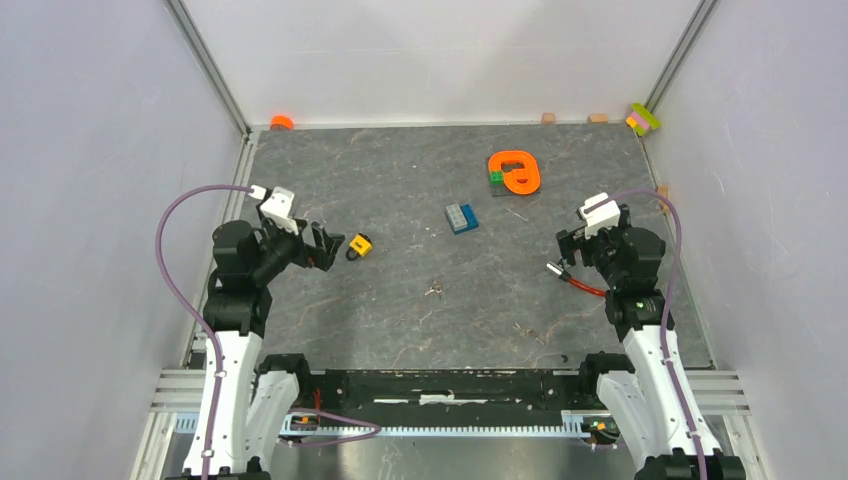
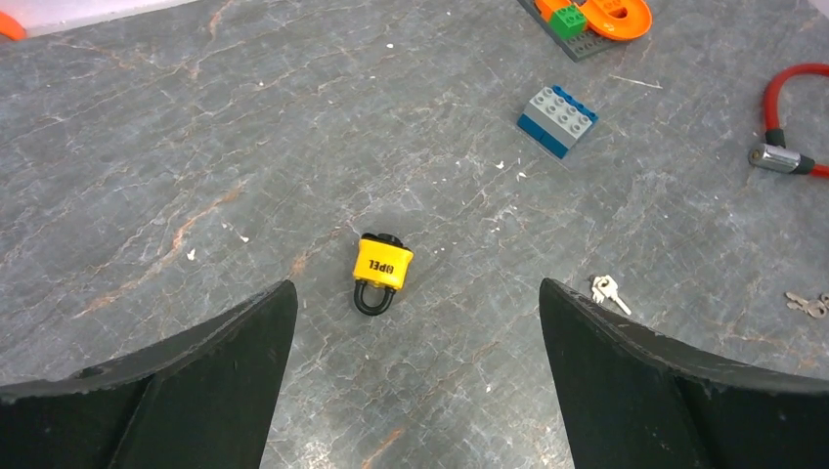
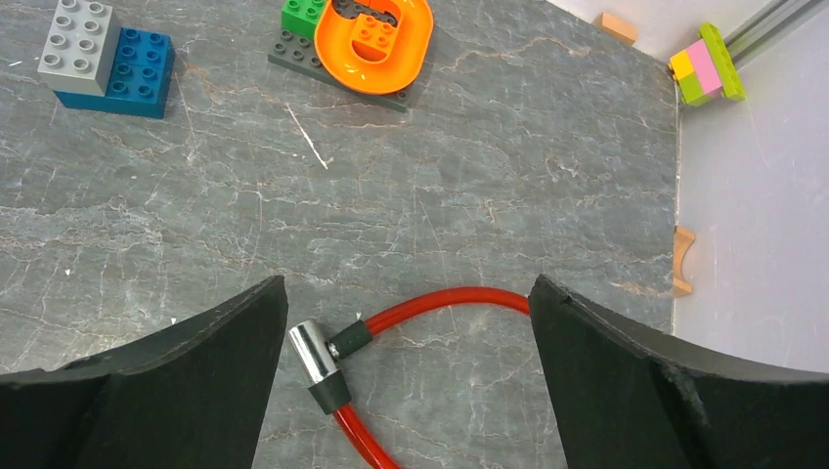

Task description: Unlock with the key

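Note:
A small yellow padlock [image 1: 360, 246] [image 2: 382, 266] with a black shackle lies flat on the grey table. My left gripper [image 1: 326, 246] [image 2: 415, 283] hovers just short of it, open and empty. The key [image 1: 433, 290] [image 2: 606, 290], a tiny silver bunch, lies to the right of the padlock, beside the left gripper's right finger [image 2: 626, 371]. My right gripper [image 1: 564, 257] [image 3: 407, 279] is open over a red cable lock [image 1: 585, 286] [image 3: 430, 308] and holds nothing. The cable's metal barrel [image 3: 313, 354] [image 2: 775, 159] sits close to its left finger.
A blue and grey brick stack [image 1: 461, 217] [image 2: 557, 119] [image 3: 108, 61] and an orange ring piece on a dark plate [image 1: 515, 172] [image 3: 371, 39] lie farther back. A second small metal bunch [image 1: 527, 332] [image 2: 809, 306] lies near the front. White walls enclose the table; a pink-green block [image 1: 643, 118] sits in the far right corner.

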Tool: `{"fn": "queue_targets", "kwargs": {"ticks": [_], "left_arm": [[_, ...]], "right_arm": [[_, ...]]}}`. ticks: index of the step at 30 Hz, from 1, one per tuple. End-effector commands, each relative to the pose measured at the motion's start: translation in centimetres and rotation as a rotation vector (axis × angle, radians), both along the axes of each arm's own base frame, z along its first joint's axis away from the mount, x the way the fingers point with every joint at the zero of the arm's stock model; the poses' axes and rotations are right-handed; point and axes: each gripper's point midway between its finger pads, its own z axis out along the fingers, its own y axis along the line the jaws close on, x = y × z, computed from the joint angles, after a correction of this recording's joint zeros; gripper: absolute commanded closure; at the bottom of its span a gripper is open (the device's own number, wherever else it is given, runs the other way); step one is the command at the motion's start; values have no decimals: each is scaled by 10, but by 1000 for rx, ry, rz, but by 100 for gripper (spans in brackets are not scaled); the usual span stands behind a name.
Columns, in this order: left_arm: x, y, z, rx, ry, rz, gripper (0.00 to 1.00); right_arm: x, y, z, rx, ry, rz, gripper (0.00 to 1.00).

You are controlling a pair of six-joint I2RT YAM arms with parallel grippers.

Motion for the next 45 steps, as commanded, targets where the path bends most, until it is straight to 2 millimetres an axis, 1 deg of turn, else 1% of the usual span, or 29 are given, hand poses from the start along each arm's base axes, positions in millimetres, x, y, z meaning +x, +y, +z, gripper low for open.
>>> {"fn": "queue_targets", "kwargs": {"ticks": [1, 6, 9, 11, 13, 15, 17, 18, 21, 22, 24, 25, 27, 29, 31, 33, 35, 37, 41, 45], "left_arm": [[-6, -5, -5, 41, -11, -60, 0], [-8, -6, -6, 57, -16, -82, 0], [-14, -11, -5, 77, -23, -129, 0], [-20, -15, -3, 86, -21, -169, 0], [-29, -23, 0, 103, -32, -244, 0], [-33, -29, -1, 130, -45, -296, 0], [-30, -27, -8, 170, -29, -293, 0], [-30, -30, -11, 187, -18, -306, 0], [-32, -38, -25, 179, 20, -344, 0], [-35, -41, -29, 173, 26, -368, 0], [-38, -44, -32, 168, 26, -395, 0], [-39, -44, -31, 168, 22, -398, 0], [-38, -44, -30, 170, 18, -396, 0], [-38, -45, -29, 166, 19, -399, 0], [-37, -47, -28, 157, 27, -409, 0], [-36, -49, -29, 145, 36, -419, 0], [-34, -50, -31, 138, 40, -420, 0], [-33, -50, -34, 138, 44, -420, 0], [-30, -49, -36, 141, 56, -415, 0], [-26, -48, -37, 145, 53, -403, 0]], "right_arm": [[2, 1, 13, -7, -61, 3, 2], [0, 6, 10, -12, -50, 44, 2], [-5, 14, 8, -31, -37, 103, 2], [-9, 17, 2, -81, -7, 153, 2], [-16, 13, -10, -177, 61, 198, 2], [-29, 9, -30, -292, 163, 273, 2], [-49, 11, -49, -387, 255, 394, 2], [-62, 14, -60, -413, 307, 462, 2], [-88, 20, -78, -473, 386, 627, 2], [-89, 18, -82, -483, 399, 624, 2], [-85, 8, -90, -514, 420, 579, 1], [-83, 2, -96, -533, 436, 555, 5], [-79, -7, -104, -552, 456, 503, 8], [-80, -7, -109, -549, 466, 504, 10], [-85, 2, -109, -521, 464, 557, 10], [-100, 26, -109, -485, 448, 713, 11], [-111, 45, -108, -448, 430, 825, 11], [-119, 59, -114, -431, 436, 900, 13], [-131, 79, -128, -428, 465, 999, 20], [-142, 93, -135, -431, 474, 1073, 26]]}}
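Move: The right hand's target, the right-hand pair of keys, lies roughly 14 cm back, 12 cm left and 17 cm below; the cable lock's metal end is about 6 cm left and 1 cm ahead, the centre keys 33 cm left and 4 cm back. From the left hand, those centre keys lie some 23 cm right, 3 cm ahead and 22 cm below, with the yellow padlock 13 cm ahead and 6 cm right, the bricks 20 cm ahead and 29 cm right. Back and down, about 13 cm each, the right hand sweeps towards the right-hand keys, swinging some 7 cm left late on while it turns about 55 degrees counter-clockwise and tips steeply down; its fingers narrow slightly, still clear of the keys. The left hand eases right, down and back, some 4 cm each, towards the centre keys, turning clockwise about 20 degrees with fingers wide. ##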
